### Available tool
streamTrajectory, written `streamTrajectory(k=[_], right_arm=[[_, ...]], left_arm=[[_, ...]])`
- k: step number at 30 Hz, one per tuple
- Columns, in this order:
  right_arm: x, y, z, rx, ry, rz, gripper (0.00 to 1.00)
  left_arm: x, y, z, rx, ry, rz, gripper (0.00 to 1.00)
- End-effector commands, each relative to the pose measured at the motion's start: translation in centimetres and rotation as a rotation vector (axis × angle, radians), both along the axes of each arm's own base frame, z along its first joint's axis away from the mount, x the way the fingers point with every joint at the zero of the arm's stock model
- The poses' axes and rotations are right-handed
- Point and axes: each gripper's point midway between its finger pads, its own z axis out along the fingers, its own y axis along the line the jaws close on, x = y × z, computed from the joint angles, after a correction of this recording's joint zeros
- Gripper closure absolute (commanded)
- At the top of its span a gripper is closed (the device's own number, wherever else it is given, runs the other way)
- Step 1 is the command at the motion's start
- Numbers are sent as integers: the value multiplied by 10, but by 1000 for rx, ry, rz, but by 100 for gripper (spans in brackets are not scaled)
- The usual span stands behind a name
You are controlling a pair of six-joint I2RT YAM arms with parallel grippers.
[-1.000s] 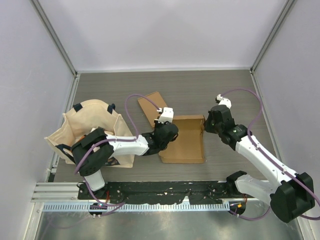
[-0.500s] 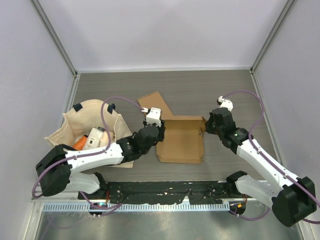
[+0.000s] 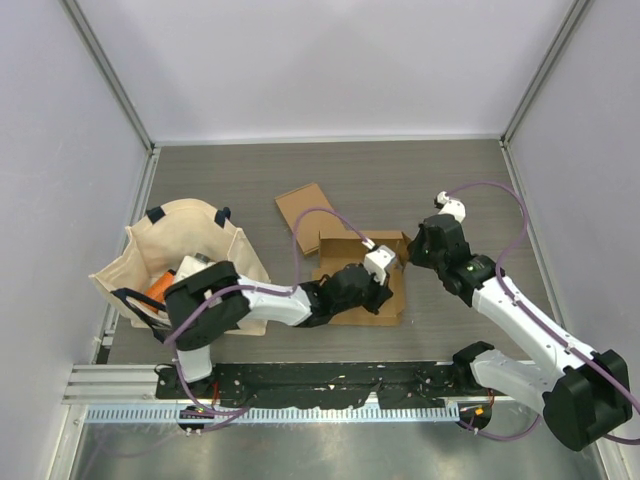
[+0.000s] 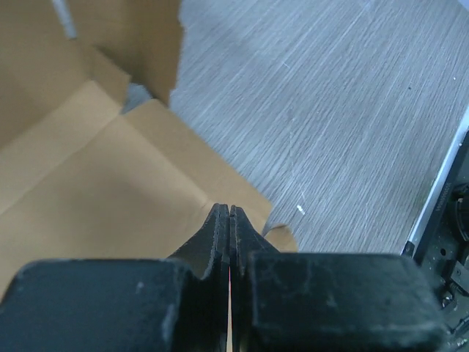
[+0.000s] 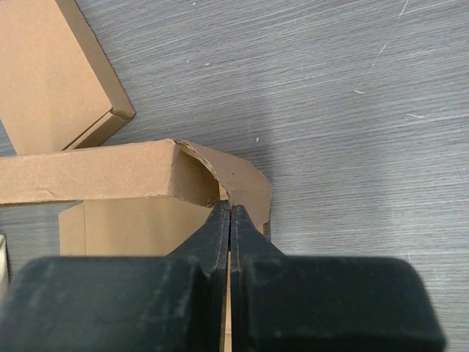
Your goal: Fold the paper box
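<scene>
The brown paper box [image 3: 338, 252] lies open on the table, its back wall raised. In the right wrist view this wall [image 5: 88, 172] stands across the frame, and a curved corner flap [image 5: 245, 183] runs into my jaws. My right gripper [image 3: 408, 254] is shut on the box's right edge, as the right wrist view [image 5: 229, 208] shows. My left gripper [image 3: 384, 268] is shut and rests over the box's near right part. In the left wrist view [image 4: 229, 210] its tips are over the flat brown panel [image 4: 88, 191] near a corner, with nothing visibly held.
A second flat brown cardboard piece [image 3: 305, 208] lies behind the box and shows in the right wrist view [image 5: 51, 73]. A cream tote bag [image 3: 190, 250] holding items stands at the left. A black rail [image 3: 330, 378] runs along the near table edge.
My left arm has swung from the box's left side across it to its right near part. The right gripper has stayed on the box's right edge. The back wall now stands up.
</scene>
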Motion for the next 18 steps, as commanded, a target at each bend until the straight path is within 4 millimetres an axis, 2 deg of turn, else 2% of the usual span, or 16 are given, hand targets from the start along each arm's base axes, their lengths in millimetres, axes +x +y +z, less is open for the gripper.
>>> streamTrajectory(k=[1,5,8,9,12,18], right_arm=[[11,11,21,74,-55,-12,99],[10,10,19,69,-45,-20,99],[8,8,21,65,-44,-21,99],[8,8,22,65,-44,-23,99],[7,7,27,67,-43,-33,99],[9,17,28,142,42,-79,99]], left_arm=[[5,-42,28,-143,-38,-32,100],[16,-46,-3,-95,-37,14,100],[27,-44,-19,-62,-45,67,100],[28,-43,-33,-36,-34,77,100],[34,-37,-51,-1,-14,132,100],[34,-28,-72,30,8,169,100]])
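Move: The box's right side panel, lying folded out, is what my left hand goes for. Its middle is about 3 cm ahead of that hand, 4 cm to the right and 6 cm below. The far right corner flap, at my right fingertips, lies some 11 cm ahead of the left hand, 5 cm right and 2 cm above, and the raised far wall about 13 cm ahead and 7 cm left. From my right hand the panel lies roughly 9 cm back, 2 cm left and 11 cm below. Fingers shut, I carry my left hand on to the right a few centimetres, then sink it about 5 cm and ease it some 3 cm forward, bringing the fingertips down onto the right side panel beside its crease, where the descent levels off. My right hand stays put and keeps its shut fingertips on the far corner flap. ##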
